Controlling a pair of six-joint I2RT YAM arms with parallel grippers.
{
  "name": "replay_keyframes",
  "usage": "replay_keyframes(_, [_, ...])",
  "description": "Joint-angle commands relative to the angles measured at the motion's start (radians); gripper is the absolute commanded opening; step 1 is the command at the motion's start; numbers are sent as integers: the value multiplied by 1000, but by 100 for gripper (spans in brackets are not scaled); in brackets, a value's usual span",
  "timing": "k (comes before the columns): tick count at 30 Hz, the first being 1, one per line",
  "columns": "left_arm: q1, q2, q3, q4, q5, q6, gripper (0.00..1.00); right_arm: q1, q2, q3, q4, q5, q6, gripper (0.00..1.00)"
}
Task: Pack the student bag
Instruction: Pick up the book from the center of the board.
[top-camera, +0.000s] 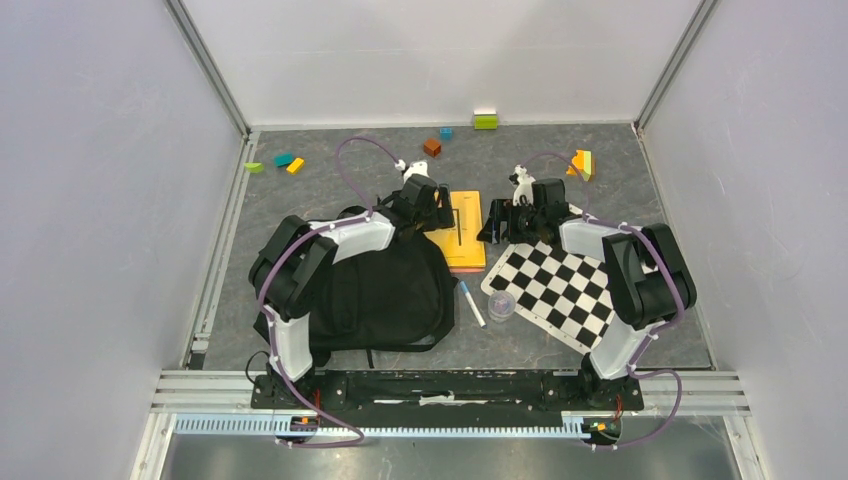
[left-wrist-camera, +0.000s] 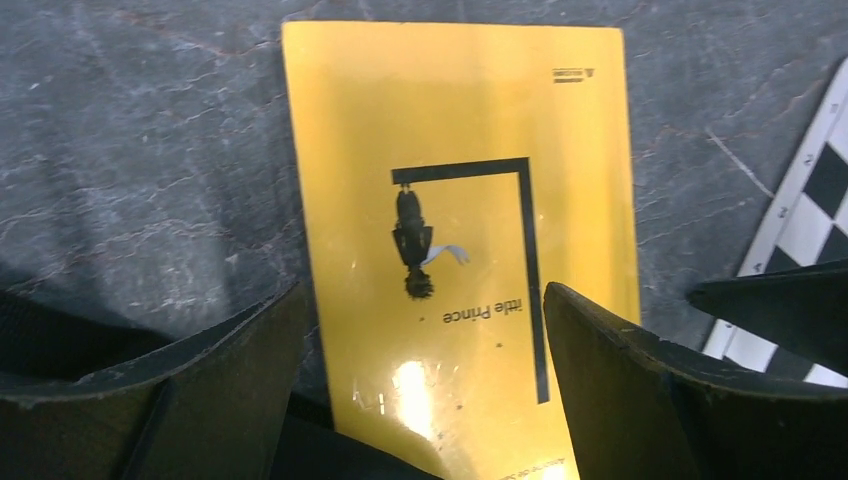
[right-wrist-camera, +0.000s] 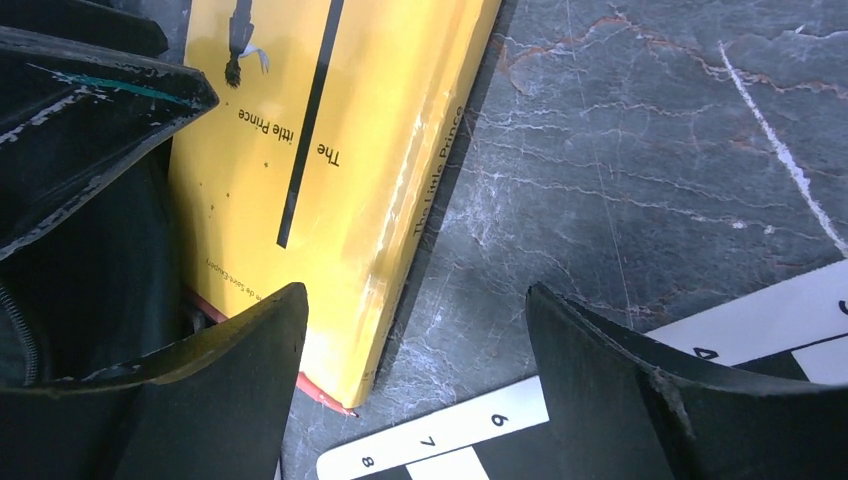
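Observation:
The student bag, a big soft black backpack, lies at the front left of the table. A yellow book lies flat at its upper right edge, with its near end against the bag's fabric. My left gripper hangs open just over the book, holding nothing. My right gripper stands open at the book's right edge. Its jaws straddle the near corner of the book without touching it.
A black-and-white checkered board lies right of the book, its numbered edge under my right gripper. A pen and a small clear cup lie between bag and board. Several coloured blocks are scattered along the back wall.

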Motion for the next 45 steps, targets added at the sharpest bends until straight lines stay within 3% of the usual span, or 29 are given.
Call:
replay_keyframes(1, [5,-7,11,-72,-102,65,94,-7,-19,-29,-13,30,-19,86])
replay_keyframes(5, [8,-6,-14,-74,-105,56,97,-7,-6,-29,0,4,-13,85])
replay_keyframes(11, [11,37,-41,66,145,-21,93,-3,39,-17,44,-51,15,84])
replay_keyframes(16, [11,70,-68,231,337,-119,70,18,87,14,34,-45,4,83])
replay_keyframes(21, [11,48,-96,318,386,-170,50,21,113,5,59,-99,20,82])
replay_keyframes(29, [11,-66,-200,510,415,-218,18,21,83,-45,159,-191,109,70])
replay_keyframes(37, [11,-194,-317,719,380,-278,3,21,71,-93,237,-257,179,41])
replay_keyframes(45, [11,-185,-353,858,449,-337,2,23,68,-118,309,-277,232,42])
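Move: The yellow book's middle lies level with the left hand, about 4 cm to its right and 5 cm below; the black bag's middle is some 12 cm left of that hand and 13 cm back. From the right hand, the book's middle is about 8 cm left, 1 cm ahead and 3 cm down. The marker lies about 5 cm left and 14 cm back of the right hand, the clear jar straight back 14 cm, and the chessboard's middle 15 cm right and 9 cm back. The yellow book's left edge is taken by the left hand, which dips about 3 cm while easing back and to the right, shuts its fingers at that edge, then rises about 6 cm, rolling its left side down some 25 degrees. The right hand edges forward and left, sinks slightly and returns back, half closing its fingers onto the right edge, with one finger over the cover. ##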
